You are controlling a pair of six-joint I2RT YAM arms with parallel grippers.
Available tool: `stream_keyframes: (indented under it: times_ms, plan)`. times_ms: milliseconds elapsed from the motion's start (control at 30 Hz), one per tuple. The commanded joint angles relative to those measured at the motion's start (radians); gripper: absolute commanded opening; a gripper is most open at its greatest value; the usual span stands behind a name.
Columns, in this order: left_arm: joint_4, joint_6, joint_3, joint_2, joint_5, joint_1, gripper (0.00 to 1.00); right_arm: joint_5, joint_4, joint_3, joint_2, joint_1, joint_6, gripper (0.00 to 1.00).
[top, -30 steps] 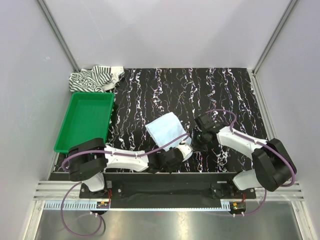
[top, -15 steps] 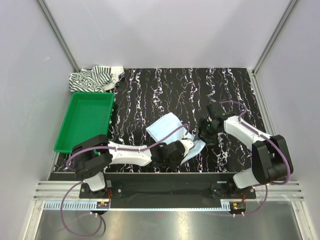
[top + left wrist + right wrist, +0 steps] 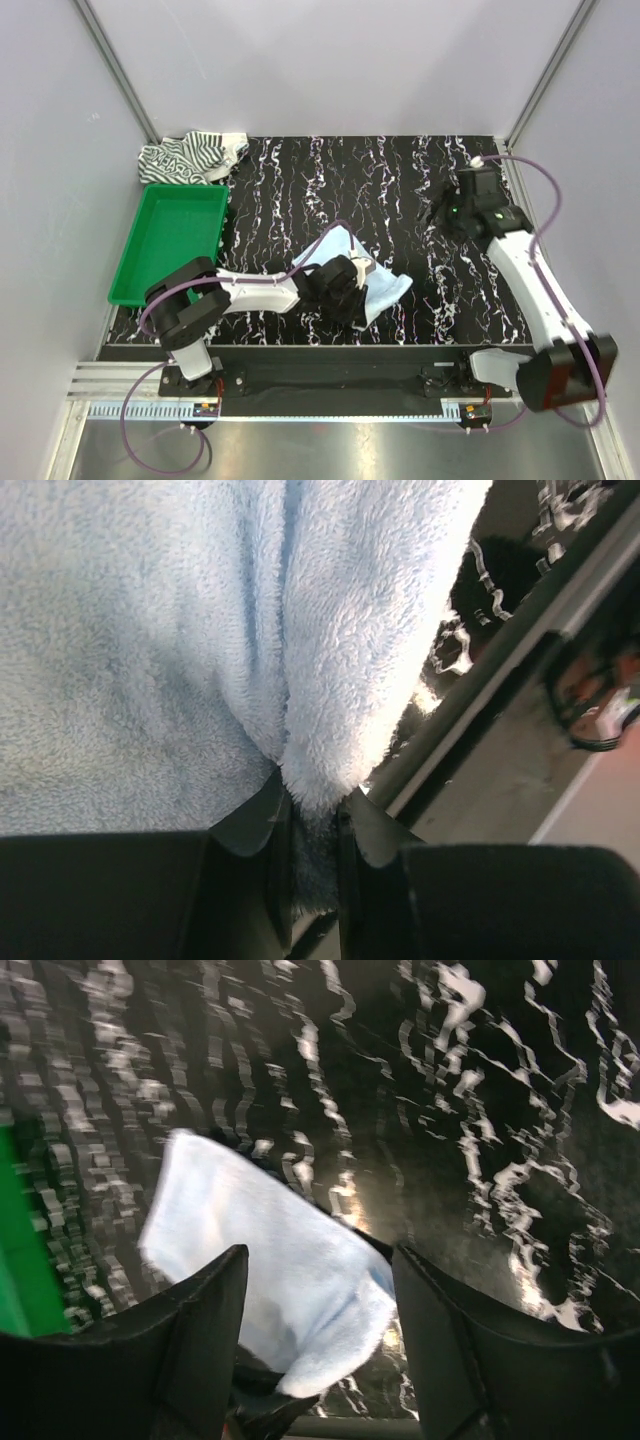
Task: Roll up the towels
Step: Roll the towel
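The light blue towel [image 3: 388,287] lies partly folded on the black marbled mat near the front middle. My left gripper [image 3: 348,290] sits over it, shut on a fold of the towel [image 3: 330,680]; the cloth is pinched between the two jaws [image 3: 312,825]. My right gripper [image 3: 452,214] is raised at the back right, well away from the towel and open with nothing between its fingers [image 3: 195,1345]. It looks down on the blue towel [image 3: 270,1250] from above. The striped towel [image 3: 190,156] lies crumpled in the back left corner.
A green tray [image 3: 172,245] stands at the left edge of the mat, beside the left arm. The grey walls close in at the back and both sides. The black rail with both arm bases [image 3: 330,375] runs along the front edge.
My right gripper has opened and swung up and away to the back right. The left gripper has closed tighter on the blue towel, and the towel now spreads further right.
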State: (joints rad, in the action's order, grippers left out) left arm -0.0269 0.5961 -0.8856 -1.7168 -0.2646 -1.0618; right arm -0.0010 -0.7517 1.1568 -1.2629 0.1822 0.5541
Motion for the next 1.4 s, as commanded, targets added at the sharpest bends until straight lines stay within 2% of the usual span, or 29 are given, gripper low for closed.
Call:
stream_keyframes:
  times_ms: [0, 100, 133, 233, 267, 300, 367, 400, 500, 733, 1033, 1200, 1367]
  plan:
    - [0.148, 0.163, 0.077, 0.034, -0.152, 0.049, 0.01, -0.086, 0.096, -0.069, 0.164, 0.005, 0.030, 0.65]
    - [0.310, 0.299, 0.166, 0.031, -0.237, 0.109, 0.00, -0.248, 0.237, -0.231, 0.298, 0.005, 0.070, 0.58]
    - [0.399, 0.333, 0.189, 0.020, -0.258, 0.135, 0.00, -0.279, 0.276, -0.331, 0.334, 0.005, 0.088, 0.56]
    - [0.553, 0.456, 0.257, 0.003, -0.301, 0.164, 0.00, -0.421, 0.438, -0.512, 0.440, 0.005, 0.170, 0.42]
    - [0.570, 0.485, 0.263, -0.009, -0.303, 0.167, 0.00, -0.456, 0.486, -0.555, 0.463, 0.005, 0.223, 0.35]
    - [0.574, 0.488, 0.264, -0.015, -0.298, 0.171, 0.00, -0.535, 0.605, -0.600, 0.467, 0.005, 0.256, 0.23]
    - [0.575, 0.510, 0.258, -0.033, -0.298, 0.177, 0.00, -0.592, 0.728, -0.724, 0.465, 0.007, 0.361, 0.13]
    - [0.582, 0.519, 0.257, -0.036, -0.303, 0.178, 0.00, -0.632, 0.862, -0.761, 0.459, 0.008, 0.391, 0.05]
    - [0.556, 0.559, 0.248, -0.049, -0.297, 0.197, 0.00, -0.659, 1.030, -0.865, 0.419, 0.026, 0.466, 0.01]
    - [0.501, 0.582, 0.221, -0.070, -0.305, 0.214, 0.00, -0.633, 1.241, -0.898, 0.260, 0.118, 0.491, 0.00]
    - [0.527, 0.652, 0.235, -0.070, -0.286, 0.229, 0.00, -0.620, 1.525, -0.930, -0.022, 0.132, 0.521, 0.00]
    - [0.660, 0.738, 0.260, -0.113, -0.323, 0.235, 0.00, -0.620, 1.633, -0.916, -0.108, 0.134, 0.518, 0.00]
    - [0.674, 0.754, 0.275, -0.110, -0.318, 0.237, 0.01, -0.634, 1.785, -0.890, -0.289, 0.132, 0.520, 0.00]
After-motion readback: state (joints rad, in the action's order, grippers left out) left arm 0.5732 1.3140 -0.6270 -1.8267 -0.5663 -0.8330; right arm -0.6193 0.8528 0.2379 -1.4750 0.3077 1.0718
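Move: The bunched right end of the light-blue towel lies about 7 cm back and 6 cm to the left of my open right hand, some 17 cm below it. From that hand, my left gripper's pinch on the near edge is roughly 17 cm back and 17 cm left, and the towel's flat far part 1 cm ahead and 25 cm left. My left hand has the bunched end about 10 cm ahead and 11 cm to its right. My right hand hops up a little, then swoops left, back and down some 15 cm to the towel's bunched right end, shutting empty on the way and swinging its fingers round to point left; low down it edges forward again beside the fold. My left hand keeps its pinch on the near edge, easing about 3 cm forward while its wrist twists some 45 degrees and its fingers flatten out to the right. ##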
